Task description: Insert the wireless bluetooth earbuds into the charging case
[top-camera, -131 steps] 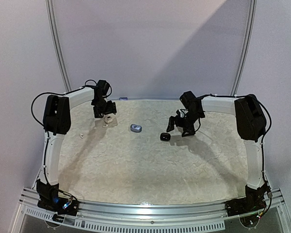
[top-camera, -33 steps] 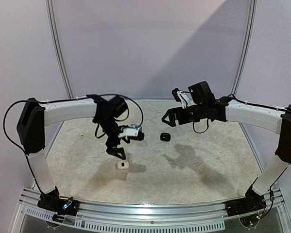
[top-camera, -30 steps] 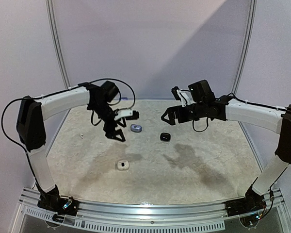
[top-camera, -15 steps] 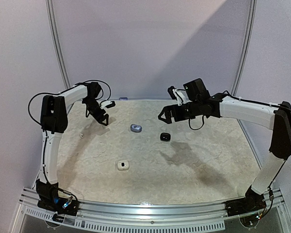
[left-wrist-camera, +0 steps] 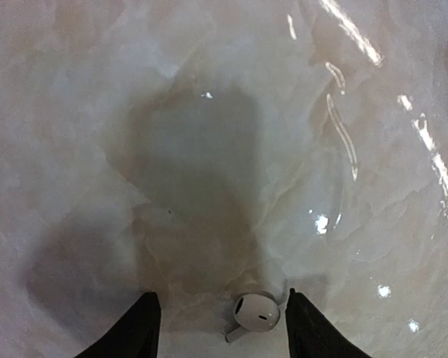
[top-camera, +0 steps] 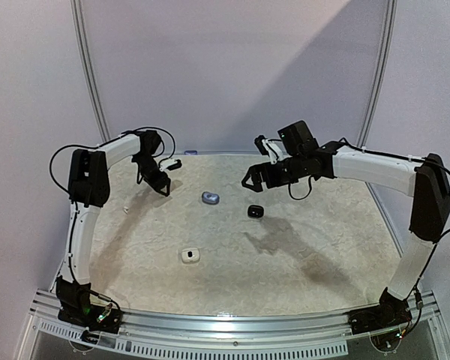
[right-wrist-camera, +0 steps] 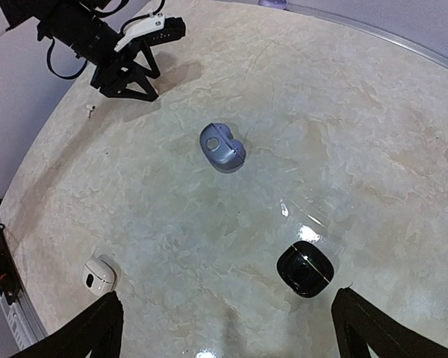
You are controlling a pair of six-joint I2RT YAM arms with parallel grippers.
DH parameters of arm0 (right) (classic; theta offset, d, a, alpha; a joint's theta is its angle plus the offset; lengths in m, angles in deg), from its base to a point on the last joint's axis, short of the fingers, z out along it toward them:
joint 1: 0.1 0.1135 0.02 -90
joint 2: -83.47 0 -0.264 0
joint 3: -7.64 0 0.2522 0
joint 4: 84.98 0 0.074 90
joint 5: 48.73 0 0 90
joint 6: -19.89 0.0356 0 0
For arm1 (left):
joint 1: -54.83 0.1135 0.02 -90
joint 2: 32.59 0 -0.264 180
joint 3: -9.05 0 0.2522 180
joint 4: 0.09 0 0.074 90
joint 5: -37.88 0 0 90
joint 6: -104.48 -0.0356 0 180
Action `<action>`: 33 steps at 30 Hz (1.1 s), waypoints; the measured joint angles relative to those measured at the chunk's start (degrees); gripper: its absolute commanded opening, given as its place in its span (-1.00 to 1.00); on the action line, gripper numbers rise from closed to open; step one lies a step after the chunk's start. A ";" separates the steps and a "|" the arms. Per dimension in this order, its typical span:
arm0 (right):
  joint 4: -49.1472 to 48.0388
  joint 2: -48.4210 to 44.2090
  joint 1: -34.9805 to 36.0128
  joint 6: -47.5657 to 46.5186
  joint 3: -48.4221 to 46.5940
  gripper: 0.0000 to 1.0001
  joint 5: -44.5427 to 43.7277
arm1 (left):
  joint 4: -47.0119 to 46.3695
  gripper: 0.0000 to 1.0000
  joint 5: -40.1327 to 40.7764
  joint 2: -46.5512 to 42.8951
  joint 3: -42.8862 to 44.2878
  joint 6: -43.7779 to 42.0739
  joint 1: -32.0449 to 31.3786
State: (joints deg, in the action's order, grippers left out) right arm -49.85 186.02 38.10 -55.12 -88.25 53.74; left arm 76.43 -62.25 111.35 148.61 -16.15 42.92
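Observation:
A white earbud (left-wrist-camera: 255,312) lies on the table between my left gripper's (left-wrist-camera: 220,332) tips, close to the right finger (left-wrist-camera: 305,328). The jaws stand apart and hold nothing. From above, the left gripper (top-camera: 160,184) hovers at the far left, and a small white earbud (top-camera: 126,211) lies to its front left; I cannot tell if it is the same bud. A white case (top-camera: 190,255) sits front centre. My right gripper (right-wrist-camera: 231,335) hangs wide open and empty above a black case (right-wrist-camera: 305,268), and appears at the back centre (top-camera: 253,180) from above.
A grey-blue case (top-camera: 210,197) rests between the arms, left of the black case (top-camera: 255,211). The right wrist view also shows the grey-blue case (right-wrist-camera: 222,147), the white case (right-wrist-camera: 98,276), the white earbud (right-wrist-camera: 89,110) and the left gripper (right-wrist-camera: 127,78). The table's straight rim (top-camera: 210,154) runs behind.
My left arm has left the white case at front centre and swung back to the far left, its jaws narrowing. The right arm has drifted slightly left.

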 measured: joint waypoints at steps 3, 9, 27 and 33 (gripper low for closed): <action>0.31 0.09 0.00 -0.09 -0.04 0.98 0.11 | 0.31 -0.03 -0.15 0.00 0.04 0.13 -0.07; 0.61 0.57 0.00 -0.13 -0.74 0.97 0.11 | 0.50 -0.17 0.15 0.00 -0.28 -0.22 -0.59; 0.98 0.59 0.00 -0.35 -0.74 0.98 0.13 | -1.44 -0.71 0.33 -3.48 -6.71 -0.85 -1.79; 1.27 0.59 0.00 -0.39 -0.74 0.98 0.11 | -1.95 -0.78 0.07 -5.22 -9.66 -0.98 -2.82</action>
State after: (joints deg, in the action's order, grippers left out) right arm -48.59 186.61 38.10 -55.52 -88.99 53.85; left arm 74.49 -62.19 106.13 138.95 -17.14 40.10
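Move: Between the left hand's open fingertips, almost at table level, lies the white earbud, about 1 cm back and 1 cm right of the hand point. The blue case stands roughly 14 cm to the right and 2 cm back; another white earbud lies some 12 cm left and 8 cm back, and the white charging case about 28 cm back and 11 cm right. From the idle right hand, the aimed-at earbud is around 12 cm ahead, 26 cm left and 18 cm below. Closing its fingers from about half open to nearly shut, the left hand pinches the white earbud while sliding low over the table, about 3.5 cm back and a lesser 1.5 cm right, in the direction of the white charging case. It hardly changes height and keeps pointing down. ##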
